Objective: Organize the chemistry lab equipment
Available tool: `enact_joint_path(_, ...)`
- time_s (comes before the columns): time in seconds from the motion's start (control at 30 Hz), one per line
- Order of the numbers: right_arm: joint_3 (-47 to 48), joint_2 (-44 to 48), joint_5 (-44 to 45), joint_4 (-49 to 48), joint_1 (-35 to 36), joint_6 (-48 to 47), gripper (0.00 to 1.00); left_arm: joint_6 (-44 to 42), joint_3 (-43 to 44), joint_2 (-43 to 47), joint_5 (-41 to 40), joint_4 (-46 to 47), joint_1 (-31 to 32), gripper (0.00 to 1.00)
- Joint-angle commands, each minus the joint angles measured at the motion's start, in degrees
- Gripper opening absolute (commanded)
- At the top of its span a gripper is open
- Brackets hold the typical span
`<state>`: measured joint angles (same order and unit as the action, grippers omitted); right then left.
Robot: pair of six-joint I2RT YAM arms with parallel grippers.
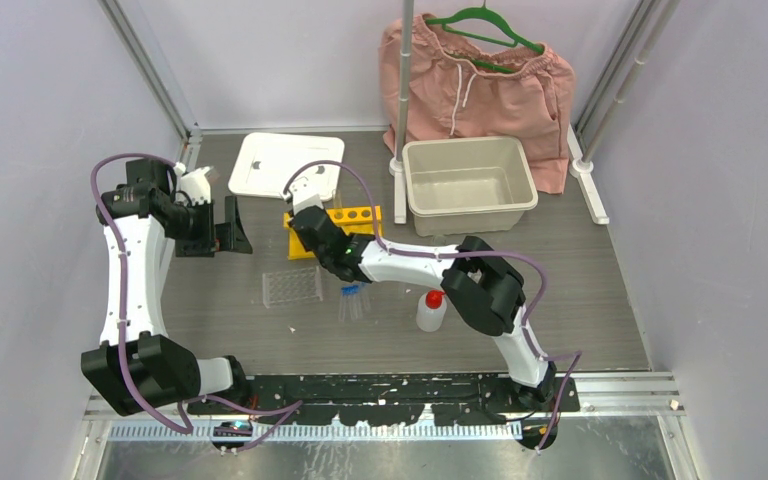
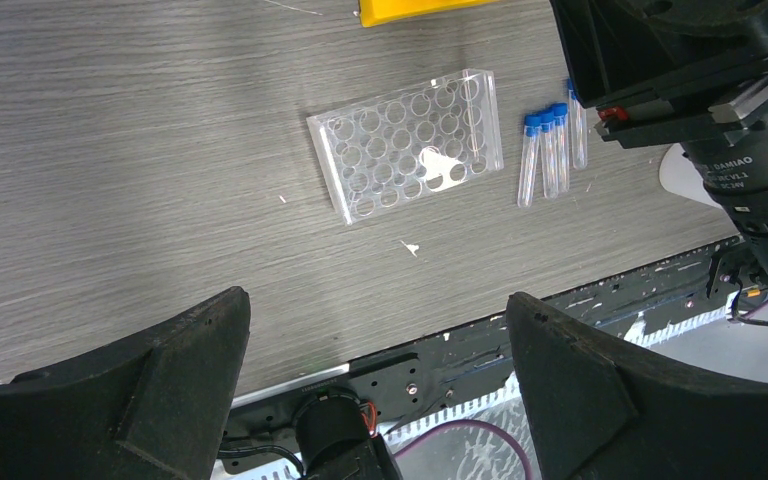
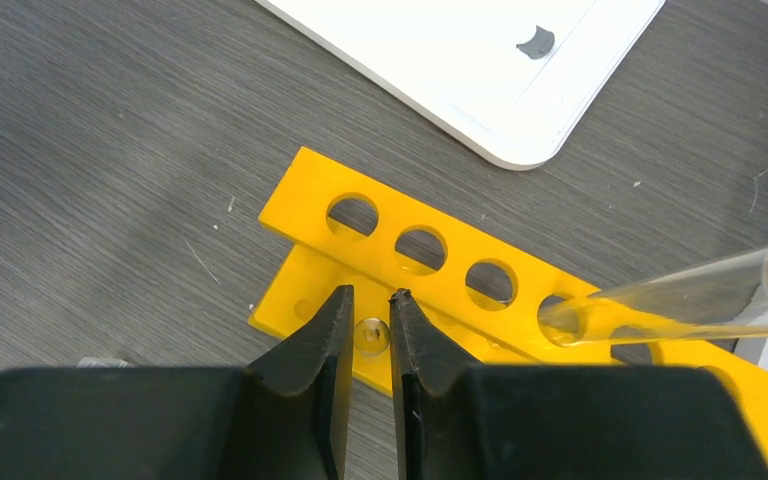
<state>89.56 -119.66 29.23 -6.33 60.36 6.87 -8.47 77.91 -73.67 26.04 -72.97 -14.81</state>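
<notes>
The yellow rack point(image 3: 385, 228) lies on the table below my right gripper point(image 3: 370, 300), which is shut on a small clear tube point(image 3: 368, 335) seen end-on between the fingers, pointing down at the rack's near edge. A second clear tube point(image 3: 680, 295) leans in one of the rack's holes. In the top view the right gripper point(image 1: 305, 200) hangs over the left end of the yellow rack point(image 1: 360, 215). My left gripper point(image 2: 375, 298) is open and holds nothing, raised at the table's left point(image 1: 228, 232). The clear rack point(image 2: 410, 145) and blue-capped tubes point(image 2: 550, 150) lie flat mid-table.
A white squeeze bottle with a red nozzle point(image 1: 431, 310) stands by the right arm. The white lid point(image 1: 275, 160) lies behind the yellow rack. The beige tub point(image 1: 468, 185) sits at the back right, with pink shorts point(image 1: 480, 80) hanging behind it.
</notes>
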Motion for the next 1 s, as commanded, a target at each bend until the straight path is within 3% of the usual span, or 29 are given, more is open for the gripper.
enact_joint_path(0.0, -1.91, 2.35, -0.06, -5.12, -0.21, 2.64, 0.01, -0.95, 1.35, 0.37, 0.28, 0.45, -0.32, 1.00)
enact_joint_path(0.07, -2.54, 2.28, 0.35, -5.50, -0.22, 3.44, 0.06, -0.93, 1.30, 0.28, 0.17, 0.38, -0.36, 1.00)
enact_joint_path(0.23, -4.85, 3.48, 1.40, -7.32, -0.25, 6.02, 0.31, -0.99, 1.64, 0.07, 0.14, 0.22, -0.37, 1.00)
enact_joint_path(0.5, -5.01, 11.23, -0.21, -3.71, -0.23, 9.93, 0.51, -0.86, 2.63, -0.07, 0.57, -0.31, -0.31, 1.00)
enact_joint_path(0.63, -3.87, 16.84, 1.67, 6.92, -0.21, 15.95, 0.54, -0.93, 2.98, -0.24, 0.79, -0.40, -0.33, 1.00)
enact_joint_path(0.8, -2.18, 21.13, 6.27, 30.59, -0.31, 27.81, 0.56, -0.82, 4.07, -0.76, 1.68, -0.87, -0.37, 1.00)
enact_joint_path(0.97, -10.02, 25.69, 4.63, 43.11, -3.85, 39.83, 0.53, -0.38, 4.95, -1.19, 2.20, -1.12, -0.31, 1.00)
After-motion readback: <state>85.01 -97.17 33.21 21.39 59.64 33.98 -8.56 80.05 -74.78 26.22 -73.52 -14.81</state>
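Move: My right fingers hold a clear test tube over the left end of the yellow rack's lower peg row. The spot for it, about the second peg, lies 8 cm below, a centimetre back and one to the right. The standing tube is about 3 cm ahead and 6 cm right, the white tray some 17 cm ahead and 6 left, the well plate 12 back and 4 left. From my left hand the peg is 11 cm ahead, 18 right. I lower the tube with my right hand about 2.5 cm more into the left end of the rack, easing slightly back and right, and open my fingers partway to let go. Then I lift quickly, some 11 cm, and swing right and back away from that end, turning clockwise and tipping the fingers down roughly 15 degrees each. ##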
